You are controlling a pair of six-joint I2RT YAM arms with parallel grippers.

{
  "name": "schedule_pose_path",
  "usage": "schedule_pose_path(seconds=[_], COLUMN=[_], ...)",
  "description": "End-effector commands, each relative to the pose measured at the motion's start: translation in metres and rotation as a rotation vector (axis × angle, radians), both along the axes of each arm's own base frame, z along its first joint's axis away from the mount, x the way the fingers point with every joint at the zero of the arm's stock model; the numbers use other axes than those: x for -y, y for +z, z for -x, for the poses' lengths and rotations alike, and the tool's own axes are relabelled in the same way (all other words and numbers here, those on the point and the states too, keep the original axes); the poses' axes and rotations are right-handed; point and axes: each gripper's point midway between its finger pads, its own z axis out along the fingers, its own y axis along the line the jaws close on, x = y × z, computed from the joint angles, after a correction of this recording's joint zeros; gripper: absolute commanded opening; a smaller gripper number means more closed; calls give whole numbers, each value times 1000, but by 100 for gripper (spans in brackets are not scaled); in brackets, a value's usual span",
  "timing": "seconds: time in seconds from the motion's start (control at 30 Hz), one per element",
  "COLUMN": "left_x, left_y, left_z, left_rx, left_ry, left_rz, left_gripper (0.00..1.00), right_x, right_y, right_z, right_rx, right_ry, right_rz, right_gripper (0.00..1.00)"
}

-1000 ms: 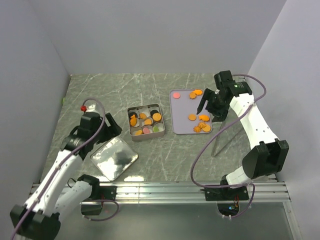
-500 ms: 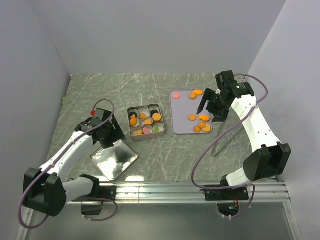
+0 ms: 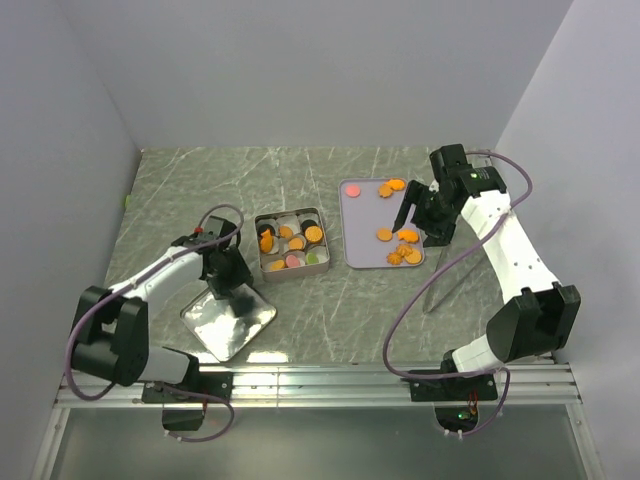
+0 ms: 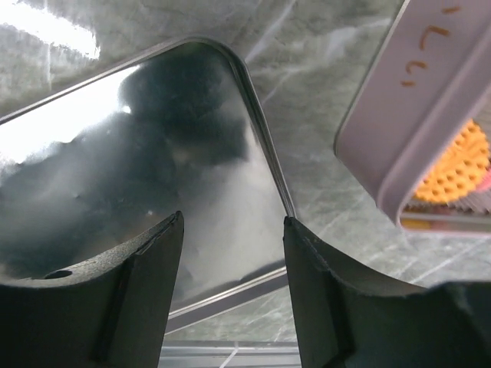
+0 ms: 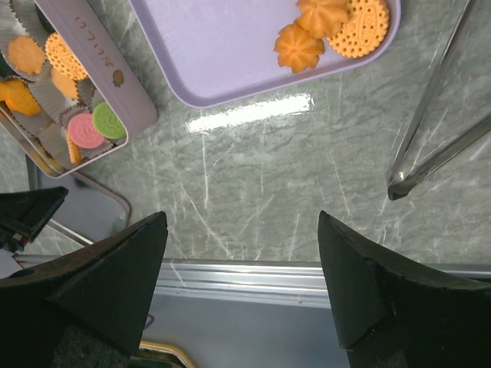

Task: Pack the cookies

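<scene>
Orange cookies (image 3: 403,245) lie on the lavender tray (image 3: 362,225), with most toward its near end. Other cookies (image 3: 290,245) fill the square silver tin (image 3: 291,271). My right gripper (image 3: 420,215) hangs open above the tray's right edge; its wrist view shows cookies (image 5: 330,27) and bare table between its fingers (image 5: 115,268). My left gripper (image 3: 228,278) is low over the far corner of the shiny tin lid (image 3: 228,318). Its jaws (image 4: 234,253) stand apart with the lid's edge (image 4: 265,153) running between them, touching nothing I can see.
Metal tongs (image 3: 445,280) lie on the table right of the tray, also in the right wrist view (image 5: 437,130). The tin's wall (image 4: 414,115) stands close to the right of my left gripper. Walls enclose the marble table; an aluminium rail (image 3: 320,380) runs along its near edge.
My left arm swung in and down from the left onto the lid's far corner, and its jaws have narrowed. The right arm has barely moved.
</scene>
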Motion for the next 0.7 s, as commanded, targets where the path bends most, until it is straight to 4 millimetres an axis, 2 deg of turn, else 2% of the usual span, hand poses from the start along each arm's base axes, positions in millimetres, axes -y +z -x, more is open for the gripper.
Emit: schedule_pose_path(seconds=[0.0, 0.33, 0.43, 0.47, 0.57, 0.67], left_x=[7, 0, -2, -2, -4, -4], left_y=[9, -4, -11, -15, -25, -31], left_z=[-25, -37, -38, -37, -35, -35], left_rx=[46, 25, -3, -19, -48, -62], left_ry=[-3, 10, 8, 8, 2, -4], left_rz=[6, -57, -80, -87, -101, -109], left_gripper=[60, 58, 54, 49, 40, 36], right_x=[-2, -4, -5, -5, -6, -8], right_y=[2, -3, -4, -4, -4, -5], right_z=[-6, -19, -23, -25, -29, -32], right_rx=[24, 6, 2, 0, -1, -7], right_ry=[26, 42, 48, 47, 50, 57], right_rz=[1, 9, 9, 8, 7, 6], right_gripper=[86, 85, 85, 85, 84, 84])
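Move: My left hand hovers low over the clear lid, with the lid's middle about 2 cm back, 3 cm to the left and 3 cm below. The rim I go for, on its far right side, is roughly 3 cm ahead and 1 cm right. The cookie box's middle is some 12 cm ahead and 9 cm right; the orange cookie in its near left corner, about 8 cm ahead and 6 cm right. From my right hand the lid lies some 36 cm left, 8 cm back and 19 cm down. I slide my left hand about 3 cm forward while sinking some 2.5 cm, towards the lid's far right rim beside the cookie box. Fingers pointing down, I narrow them from over half open to about a third, bringing the tips down around the rim without clamping it yet. My open right hand, holding nothing, drifts some 2 cm forward and a little down. ##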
